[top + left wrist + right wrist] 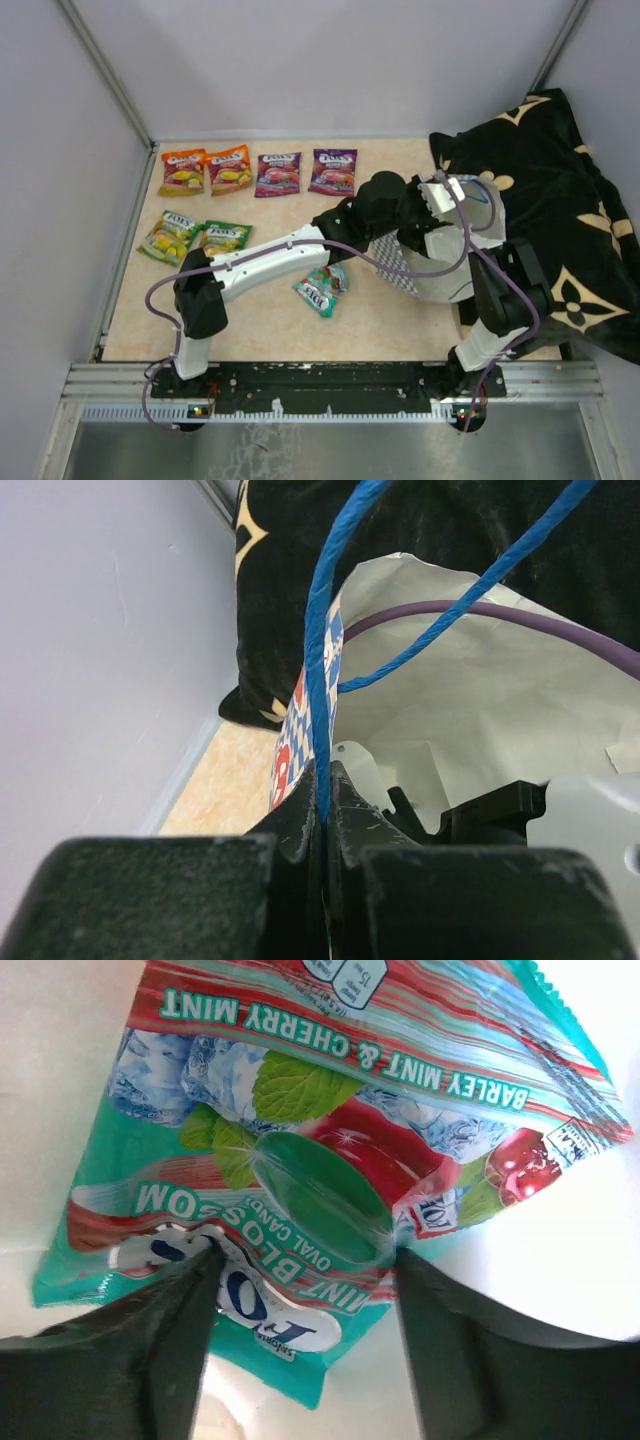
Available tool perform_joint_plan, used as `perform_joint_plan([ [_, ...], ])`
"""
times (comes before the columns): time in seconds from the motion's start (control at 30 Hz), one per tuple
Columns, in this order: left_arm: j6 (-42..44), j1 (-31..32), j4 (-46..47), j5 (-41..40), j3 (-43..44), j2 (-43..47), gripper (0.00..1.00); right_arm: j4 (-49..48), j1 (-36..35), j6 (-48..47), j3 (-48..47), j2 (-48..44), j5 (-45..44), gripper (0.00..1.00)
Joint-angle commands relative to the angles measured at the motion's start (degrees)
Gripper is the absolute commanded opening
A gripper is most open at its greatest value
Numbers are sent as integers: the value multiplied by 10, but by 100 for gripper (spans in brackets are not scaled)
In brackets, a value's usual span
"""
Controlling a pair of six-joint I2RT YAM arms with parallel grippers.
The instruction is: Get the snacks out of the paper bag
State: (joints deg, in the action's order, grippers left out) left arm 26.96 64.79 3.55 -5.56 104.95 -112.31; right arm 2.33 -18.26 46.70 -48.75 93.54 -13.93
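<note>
The paper bag (pixel 437 283) stands at mid-right with its mouth held open. My left gripper (pixel 325 770) is shut on its blue cord handle (pixel 320 630) and keeps that handle taut. In the top view the left gripper (pixel 432 196) sits at the bag's upper rim. My right gripper (pixel 305 1255) is inside the bag, jaws wide. Its fingertips (pixel 205 1260) touch a teal mint snack packet (pixel 300 1110) on either side. Several snacks lie on the table: orange (pixel 183 171), purple (pixel 333 171), green (pixel 224 237) and a teal one (pixel 322 288).
A black cloth with gold flower marks (pixel 560 200) covers the right side, behind and under the bag. Grey walls close in the table at the left and back. The left arm (pixel 270 262) stretches across the middle of the table, and a purple cable (pixel 520 625) crosses the bag's mouth.
</note>
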Motion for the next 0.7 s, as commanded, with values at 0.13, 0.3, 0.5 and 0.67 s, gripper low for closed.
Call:
perform_joint_plan([
  [0.13,10,25,19,-11,44,1,0,-48,-3,-29,47,-49,-28,0],
  [0.3,12,14,16,-70,70,-21,0,-63,-4,-73,94,-159,39,0],
  [0.5,-6,-12,-3,-134,119,-55,0,26,-60,-165,121,-344,73,0],
  [0.67,-54,-47,-41,-132,171,-84,0,124,-65,-197,135,-524,84,0],
])
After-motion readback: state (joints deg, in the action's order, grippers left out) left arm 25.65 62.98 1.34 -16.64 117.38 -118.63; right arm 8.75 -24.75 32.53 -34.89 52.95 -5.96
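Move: The cherry-mint snack lies inside the paper bag between the right hand's open fingers, its middle about 3 cm ahead and 1 cm below. From that hand, the bag's checked wall is some 7 cm back and 6 cm left, the teal snack already on the table 15 cm back and 23 cm left, and the nearer purple snack 9 cm ahead and 21 cm left. From the left hand, the cherry-mint snack is roughly 8 cm ahead, level sideways and 29 cm below. The cherry-mint snack is pinched as the right fingers close on it, then drawn up about 12 cm and back some 10 cm, off the bag's inside, the hand tipping its fingers outward and turning about 20 degrees counter-clockwise. The left hand keeps its grip on the blue handle, at first nearly still, then pulls it forward about 5 cm and a little up. ##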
